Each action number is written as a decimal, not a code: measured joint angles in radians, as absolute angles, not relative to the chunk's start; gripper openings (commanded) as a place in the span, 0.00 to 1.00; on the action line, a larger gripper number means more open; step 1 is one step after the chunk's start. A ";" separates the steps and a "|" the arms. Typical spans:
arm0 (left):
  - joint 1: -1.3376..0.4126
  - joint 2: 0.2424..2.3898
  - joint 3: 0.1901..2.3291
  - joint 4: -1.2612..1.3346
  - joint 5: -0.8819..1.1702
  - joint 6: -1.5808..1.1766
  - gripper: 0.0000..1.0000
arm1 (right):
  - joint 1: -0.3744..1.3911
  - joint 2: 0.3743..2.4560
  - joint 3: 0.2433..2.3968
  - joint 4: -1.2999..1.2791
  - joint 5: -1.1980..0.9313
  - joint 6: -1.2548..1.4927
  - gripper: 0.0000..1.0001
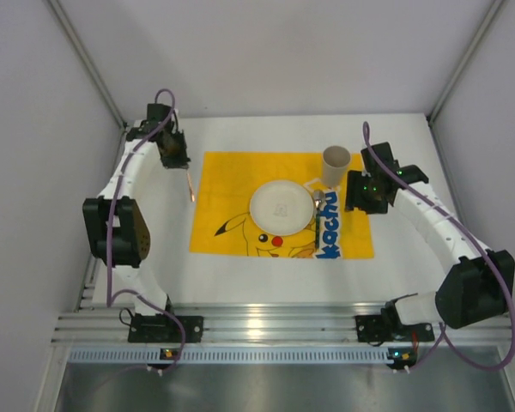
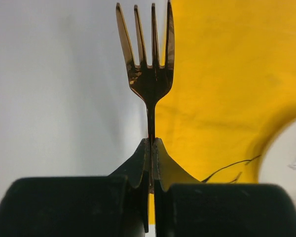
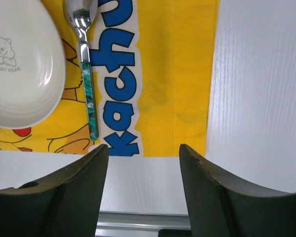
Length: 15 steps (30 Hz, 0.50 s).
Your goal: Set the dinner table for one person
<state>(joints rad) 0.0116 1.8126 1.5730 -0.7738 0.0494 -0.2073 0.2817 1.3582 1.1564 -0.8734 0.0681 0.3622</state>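
My left gripper (image 1: 178,163) is shut on the handle of a copper-coloured fork (image 2: 149,69), which it holds above the left edge of the yellow mat (image 1: 227,184); the fork also shows in the top view (image 1: 190,185). My right gripper (image 1: 360,193) is open and empty above the mat's right edge. A white plate (image 1: 281,207) sits in the middle of the mat on the white dinner table (image 1: 395,266). A spoon with a green handle (image 3: 87,81) lies to the right of the plate (image 3: 19,64). A beige cup (image 1: 335,166) stands upright at the mat's far right.
The aluminium rail (image 1: 266,330) with both arm bases runs along the near edge. Grey walls close in the table at the left, right and back. Purple cables hang along both arms.
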 measured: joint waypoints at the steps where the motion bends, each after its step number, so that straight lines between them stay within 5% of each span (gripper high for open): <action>1: -0.024 1.826 1.617 -0.766 0.064 -0.204 0.00 | 0.281 1.359 1.158 -0.878 0.068 0.364 0.59; 9: -0.310 2.061 1.743 -0.762 0.169 -0.186 0.00 | 0.276 1.345 1.156 -0.886 0.088 0.386 0.60; 15: -0.339 2.147 1.693 -0.787 0.192 -0.216 0.00 | 0.257 1.270 1.101 -0.898 0.108 0.401 0.60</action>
<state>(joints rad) -0.3386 2.1468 1.6928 -0.7872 0.1925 -0.2165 0.2569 1.2701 1.1007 -0.8978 0.1078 0.4011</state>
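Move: The fork is already pinched in my left hand. Its spot on the yellow mat beside the plate lies about 18 cm to my right, some 3 cm back and 13 cm below. The plate's middle is about 33 cm right and 6 cm back, and the spoon beyond it about 45 cm right and 11 cm back. From my right hand, the fork's spot is some 36 cm left, 12 cm ahead and 14 cm down. I swing the fork with my left hand about 18 cm to the right, over the mat's left edge towards the plate, rising slightly first and then sinking to some 10 cm below where I began. On the way I turn the wrist clockwise by roughly 25 degrees and tip the fingers more steeply down, keeping the handle pinched. My empty right hand, fingers still open, eases a couple of centimetres back and to the right. ##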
